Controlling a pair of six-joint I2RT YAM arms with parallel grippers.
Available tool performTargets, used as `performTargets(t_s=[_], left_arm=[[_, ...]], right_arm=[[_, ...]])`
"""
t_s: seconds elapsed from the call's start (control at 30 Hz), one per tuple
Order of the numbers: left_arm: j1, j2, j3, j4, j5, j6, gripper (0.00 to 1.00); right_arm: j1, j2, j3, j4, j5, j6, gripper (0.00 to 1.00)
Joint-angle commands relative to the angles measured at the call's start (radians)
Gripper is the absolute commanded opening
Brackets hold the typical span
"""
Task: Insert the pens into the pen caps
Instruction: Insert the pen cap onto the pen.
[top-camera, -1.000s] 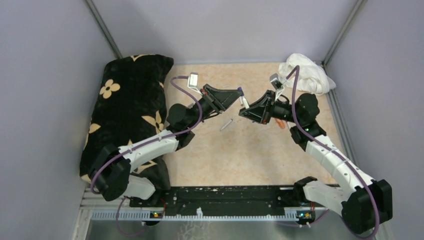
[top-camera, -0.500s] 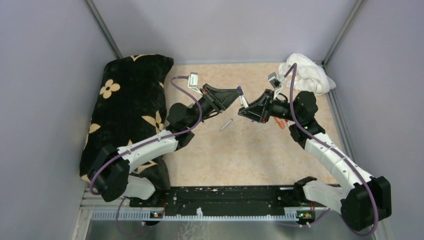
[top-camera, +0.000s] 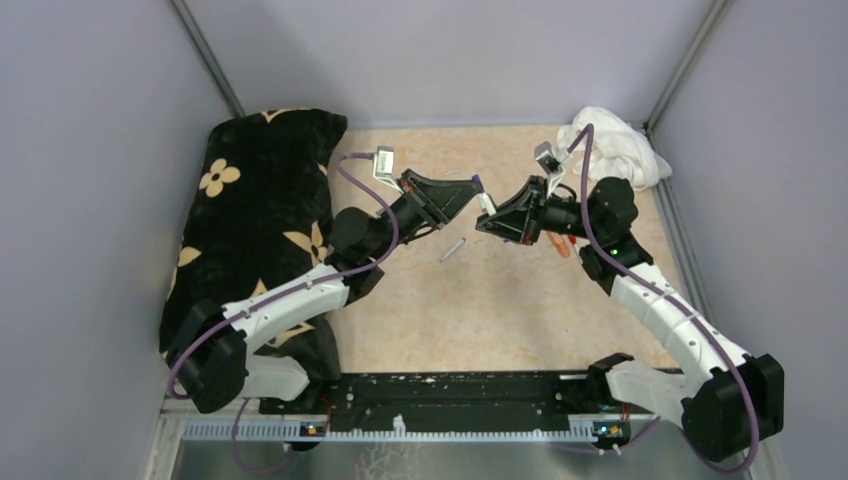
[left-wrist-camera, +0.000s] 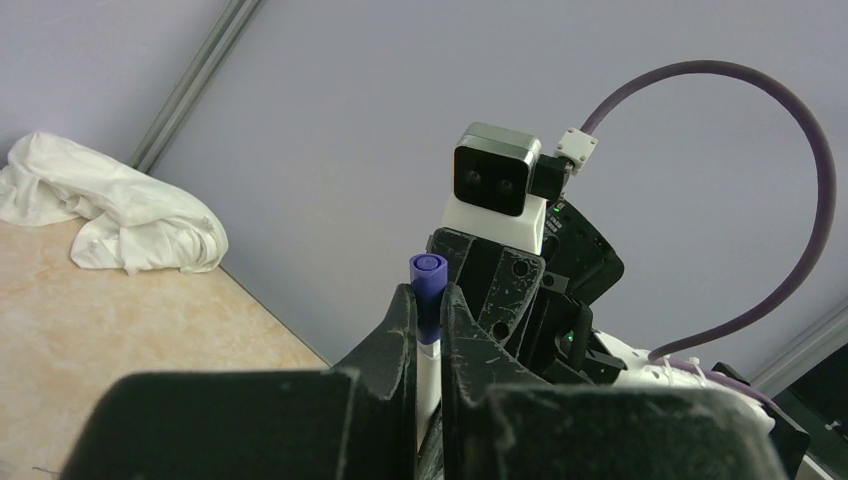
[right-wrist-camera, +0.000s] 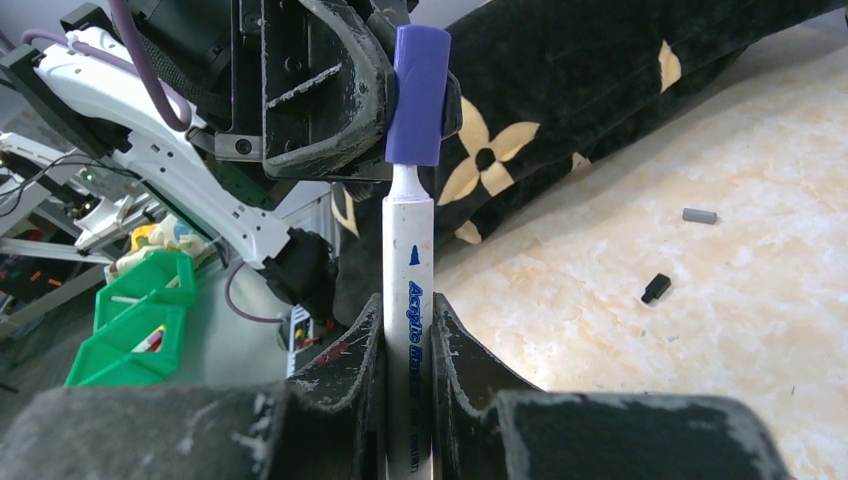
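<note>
A white pen (right-wrist-camera: 408, 270) marked "Acrylic Marker" stands between the fingers of my right gripper (right-wrist-camera: 408, 310), which is shut on its barrel. Its narrow tip end sits in a purple pen cap (right-wrist-camera: 418, 95), and my left gripper (left-wrist-camera: 428, 300) is shut on that purple cap (left-wrist-camera: 428, 285). From above, the two grippers meet tip to tip over the middle back of the table, with the pen (top-camera: 487, 204) spanning the left gripper (top-camera: 474, 186) and the right gripper (top-camera: 490, 217). A grey pen (top-camera: 452, 250) lies on the table below them.
A black flower-patterned cushion (top-camera: 260, 220) fills the left side and a white cloth (top-camera: 615, 145) lies at the back right corner. A grey cap (right-wrist-camera: 699, 215) and a black cap (right-wrist-camera: 655, 288) lie loose on the beige table. Something orange (top-camera: 560, 247) shows under the right arm.
The right gripper has hardly moved, and the left arm's elbow has shifted a little left. Both grips are unchanged.
</note>
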Motion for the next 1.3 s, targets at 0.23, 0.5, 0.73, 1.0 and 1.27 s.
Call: performTargets(t_s=[0.23, 0.5, 0.73, 1.0, 1.27], left_arm=[[-0.007, 0.010, -0.012, -0.020, 0.055, -0.002, 0.00], [-0.025, 0.049, 0.009, -0.034, 0.079, -0.007, 0.00], [-0.030, 0.023, 0.018, -0.090, 0.058, 0.017, 0.20], [-0.028, -0.068, 0.007, -0.152, -0.026, 0.061, 0.67], [-0.001, -0.180, -0.005, -0.181, 0.024, 0.210, 0.98]], right_arm=[[0.016, 0.006, 0.049, 0.104, 0.056, 0.023, 0.00], [0.024, 0.036, 0.067, 0.162, 0.097, 0.037, 0.00], [0.023, 0.032, 0.062, 0.163, 0.086, 0.012, 0.00], [0.020, 0.016, 0.046, 0.230, 0.034, 0.035, 0.00], [-0.002, -0.014, 0.035, 0.262, -0.060, 0.048, 0.00]])
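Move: The left hand already pinches the purple cap, which sits part-way over the nib. The pen's middle lies about 5 cm below that hand, some 3 cm back towards the base, and about level left-right. For the right hand, gripping the white barrel, the cap is roughly 6 cm above, 4 cm ahead and about level sideways. No loose thing stands near. Left presses cap down onto pen, opens wide, dips, then withdraws up-left about 4 cm; right rises 2.5 cm. ##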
